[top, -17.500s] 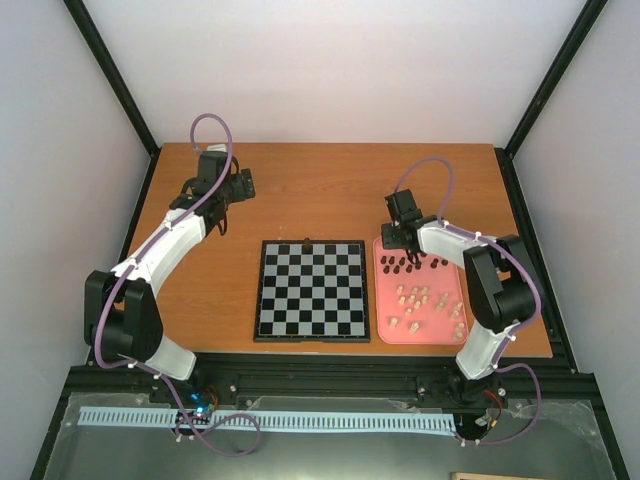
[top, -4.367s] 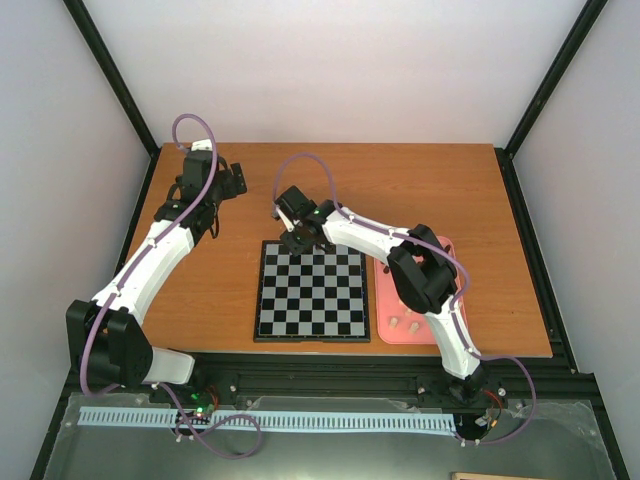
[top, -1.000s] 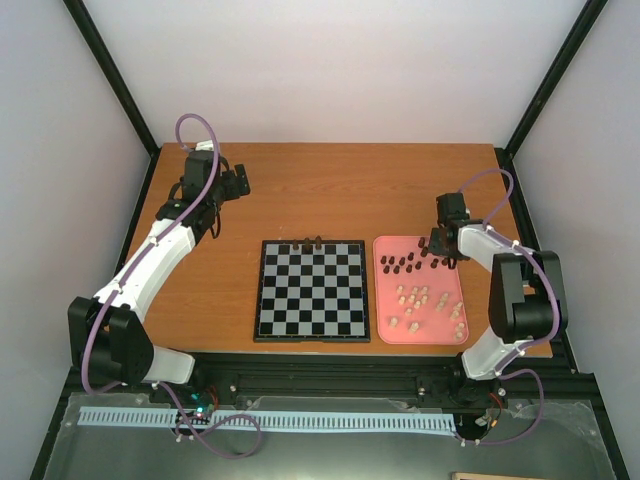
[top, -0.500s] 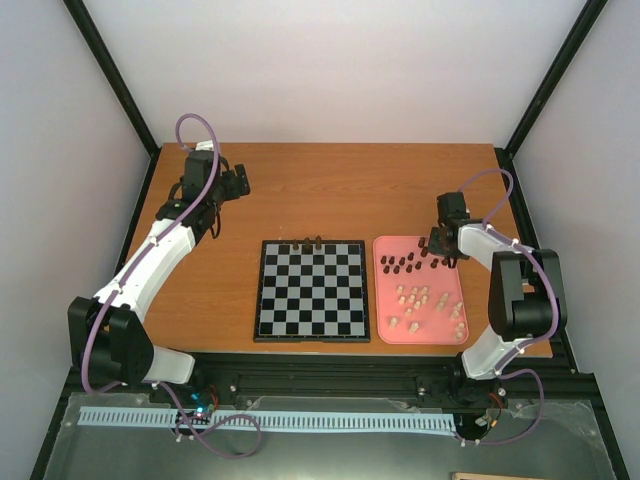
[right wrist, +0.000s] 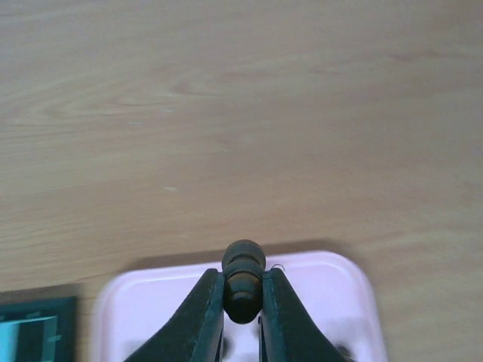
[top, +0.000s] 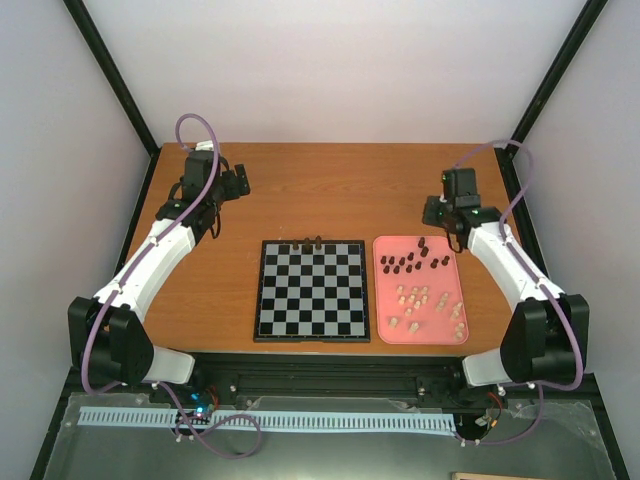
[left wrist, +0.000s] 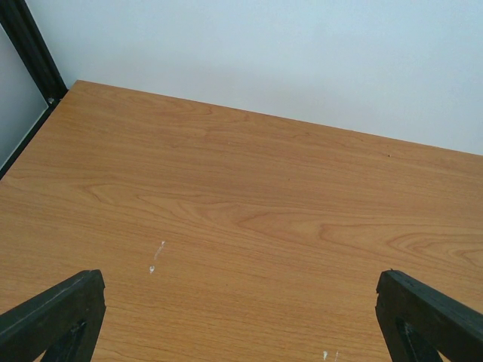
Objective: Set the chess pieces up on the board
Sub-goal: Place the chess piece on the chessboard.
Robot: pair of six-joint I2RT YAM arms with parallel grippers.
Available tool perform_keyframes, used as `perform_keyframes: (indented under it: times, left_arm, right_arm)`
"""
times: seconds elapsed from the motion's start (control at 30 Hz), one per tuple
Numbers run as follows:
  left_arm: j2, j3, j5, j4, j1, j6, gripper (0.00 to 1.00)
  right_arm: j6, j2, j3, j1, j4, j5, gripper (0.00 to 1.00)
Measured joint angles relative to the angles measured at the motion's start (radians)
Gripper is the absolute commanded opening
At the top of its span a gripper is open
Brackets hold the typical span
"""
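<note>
The board (top: 263, 290) lies at the table's middle, with three dark chess pieces (top: 305, 241) on its far row. Other dark pieces (top: 405, 265) and pale pieces (top: 425, 300) lie in the pink tray (top: 379, 305) to its right. My right gripper (top: 437, 214) hangs above the tray's far edge. In the right wrist view this gripper (right wrist: 243, 302) is shut on a dark, round-headed piece (right wrist: 243, 273), above the tray's rim (right wrist: 151, 275). A corner of the board (right wrist: 34, 324) shows at the lower left. My left gripper (top: 240, 184) stands open over bare wood at the far left, fingers (left wrist: 56, 313) wide apart.
Black frame posts (top: 115, 85) and pale walls close in the table on three sides. Bare wood (left wrist: 241, 188) stretches from the board to the back wall. The right arm's elbow (top: 545, 330) overhangs the table's right front corner.
The right jaws closed on a dark piece in the tray's far right part, then the gripper rose and drew back toward the far edge. The right elbow swung outward. The left gripper stayed still.
</note>
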Motion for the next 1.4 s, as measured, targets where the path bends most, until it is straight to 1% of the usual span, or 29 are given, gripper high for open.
perform_keyframes:
  times: [0.1,0.2,0.27,0.43,0.57,0.7,0.9,1.17,1.4]
  left_arm:
    - [0.0,0.0,0.0,0.0,0.0,0.0,1.0]
    - [-0.001,0.0,-0.001,0.0,0.0,0.0,1.0]
    - [-0.003,0.0,-0.001,0.0,0.0,0.0,1.0]
    - [-0.014,0.0,-0.002,-0.001,0.0,0.0,1.0]
    - [-0.03,-0.002,-0.004,-0.001,0.0,0.0,1.0]
    - [-0.036,-0.002,-0.007,-0.001,0.0,0.0,1.0]
    - [-0.036,-0.003,-0.016,-0.001,0.0,0.0,1.0]
    - [-0.036,-0.004,-0.02,-0.001,0.0,0.0,1.0]
    - [-0.036,-0.004,-0.023,-0.001,0.0,0.0,1.0]
  right_arm:
    - [-0.005,0.011,0.071,0.096,-0.022,-0.029,0.05]
    - [-0.012,0.073,0.155,0.218,-0.049,-0.064,0.05]
    - [-0.017,0.152,0.232,0.296,-0.063,-0.088,0.05]
    - [-0.026,0.351,0.361,0.398,-0.085,-0.138,0.06]
    - [-0.035,0.51,0.451,0.452,-0.143,-0.155,0.06]
    - [-0.046,0.584,0.508,0.497,-0.196,-0.165,0.06]
    - [-0.054,0.602,0.563,0.533,-0.247,-0.162,0.07]
    - [-0.059,0.602,0.563,0.549,-0.293,-0.147,0.07]
    - [-0.061,0.607,0.563,0.577,-0.294,-0.133,0.07]
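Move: The dark piece in the right gripper goes to the empty far-row square next to the three standing dark pieces: about 27 cm to this hand's left, 1 cm back and 14 cm below. The nearest standing piece is 3 cm farther left of that square, the middle one 6 cm. The pink tray's middle lies roughly 14 cm back, 2 cm left and 15 cm below the hand. From the left hand the square is some 24 cm right, 5 cm back, 24 cm below. Keep the right gripper shut on the dark piece and swing left about 28 cm, from above the tray's far edge to the board's far row. Rise slightly at first, then sink to end 8 cm lower, turning the hand some 40 degrees counter-clockwise and tipping the fingers further down, and ease in slowly over the empty square. ##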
